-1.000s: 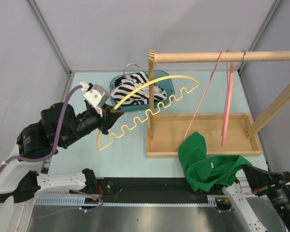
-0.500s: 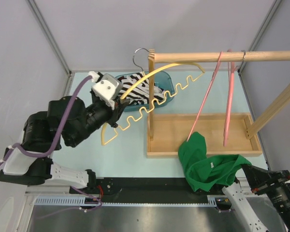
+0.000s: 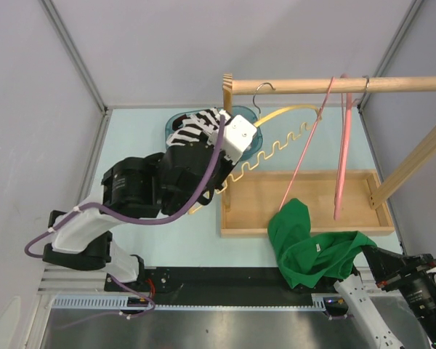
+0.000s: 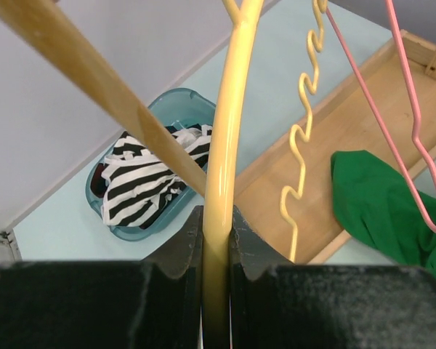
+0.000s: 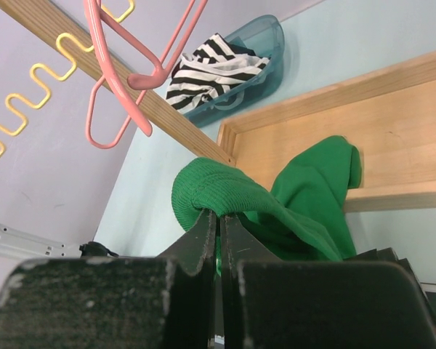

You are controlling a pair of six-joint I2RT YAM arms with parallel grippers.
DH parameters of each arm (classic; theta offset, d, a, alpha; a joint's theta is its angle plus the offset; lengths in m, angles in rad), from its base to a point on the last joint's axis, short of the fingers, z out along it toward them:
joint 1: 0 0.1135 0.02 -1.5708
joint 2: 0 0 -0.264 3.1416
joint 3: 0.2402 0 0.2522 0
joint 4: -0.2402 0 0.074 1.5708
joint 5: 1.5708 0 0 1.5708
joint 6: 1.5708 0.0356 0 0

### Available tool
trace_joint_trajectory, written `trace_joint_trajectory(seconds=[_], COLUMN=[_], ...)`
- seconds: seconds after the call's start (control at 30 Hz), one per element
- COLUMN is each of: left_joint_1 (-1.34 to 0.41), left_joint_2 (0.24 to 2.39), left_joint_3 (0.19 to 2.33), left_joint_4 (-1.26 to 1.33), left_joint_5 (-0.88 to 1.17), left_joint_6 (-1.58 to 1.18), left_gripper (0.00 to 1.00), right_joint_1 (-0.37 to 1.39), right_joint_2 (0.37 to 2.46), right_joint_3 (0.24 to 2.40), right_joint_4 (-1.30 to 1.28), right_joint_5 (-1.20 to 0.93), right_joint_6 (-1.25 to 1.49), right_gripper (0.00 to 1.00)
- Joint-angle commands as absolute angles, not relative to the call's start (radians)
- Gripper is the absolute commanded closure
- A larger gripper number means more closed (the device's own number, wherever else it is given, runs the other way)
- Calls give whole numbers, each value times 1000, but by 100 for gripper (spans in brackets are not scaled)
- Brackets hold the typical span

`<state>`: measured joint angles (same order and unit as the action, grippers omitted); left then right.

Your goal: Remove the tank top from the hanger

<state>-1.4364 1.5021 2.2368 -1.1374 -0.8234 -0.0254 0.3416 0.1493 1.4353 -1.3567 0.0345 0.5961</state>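
Observation:
The green tank top (image 3: pixel 309 247) lies crumpled over the front edge of the wooden rack base, off any hanger; it also shows in the right wrist view (image 5: pixel 276 196). My right gripper (image 3: pixel 365 253) (image 5: pixel 219 222) is shut on a fold of it at the table's near right. My left gripper (image 4: pixel 216 225) is shut on the arc of the bare yellow hanger (image 3: pixel 277 148) (image 4: pixel 229 131) and holds it raised, its metal hook (image 3: pixel 261 89) at the wooden rail (image 3: pixel 305 85). In the top view the left wrist (image 3: pixel 238 139) hides its fingers.
Two bare pink hangers (image 3: pixel 305 149) (image 3: pixel 343 145) hang from the rail. The wooden rack base (image 3: pixel 305 190) lies beneath, with an upright post (image 3: pixel 227 109) at its left. A teal basket (image 3: pixel 176 120) with striped cloth (image 3: pixel 196 129) stands at the back, partly under my left arm.
My left arm has swung right and up with the yellow hanger, bringing its hook from over the basket to the rail. The right arm and the tank top have not moved.

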Motion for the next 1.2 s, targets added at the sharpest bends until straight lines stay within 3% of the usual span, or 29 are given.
trace_joint_trajectory(seconds=[0.0, 0.3, 0.8, 0.9, 0.93, 1.1, 1.17], left_joint_1=[-1369, -1335, -1331, -1327, -1321, -1287, -1285], left_joint_2=[1522, 1552, 1559, 1517, 1510, 1444, 1419], left_joint_3=[2315, 2405, 2293, 2247, 2241, 2204, 2198], left_joint_4=[-1141, -1104, -1115, -1097, -1098, -1098, -1089], left_joint_5=[-756, -759, -686, -597, -575, -474, -450], left_joint_6=[-26, 24, 6, 6, -18, -43, -40], left_gripper=[100, 100, 100, 78, 65, 41, 38], right_joint_1=[348, 348, 350, 348, 348, 335, 325], right_joint_2=[138, 138, 146, 144, 144, 149, 153], right_joint_3=[1440, 1428, 1393, 1379, 1373, 1327, 1319], right_joint_4=[-1293, -1279, -1227, -1209, -1191, -1117, -1088], right_joint_5=[51, 52, 9, -37, -50, -190, -256], right_joint_6=[612, 611, 592, 588, 586, 554, 548], right_gripper=[100, 100, 100, 100, 100, 100, 100])
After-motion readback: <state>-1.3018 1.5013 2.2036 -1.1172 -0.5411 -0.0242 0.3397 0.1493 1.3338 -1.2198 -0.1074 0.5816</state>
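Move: The yellow hanger, still pinched in the left hand, is bound for the wooden bar near its left end, a spot roughly 11 cm ahead of that hand, 6 cm to its right and 10 cm above. The nearest pink hanger stands some 18 cm to the hand's right and 8 cm ahead, about level in height; the blue basket lies about 32 cm ahead, 5 cm left and 40 cm below. From the right hand, the spot is some 25 cm ahead, 24 cm left and 20 cm above. The yellow hanger is carried forward by the left hand, rising about 2 cm on the way, then lowered some 3 cm and eased to the right to set its hook over the bar. The fingers then open wide around the hanger's near arm as the hand draws back a little, turning slightly clockwise. The right hand keeps its pinch on the green tank top and shifts about 3 cm left, mostly late. ##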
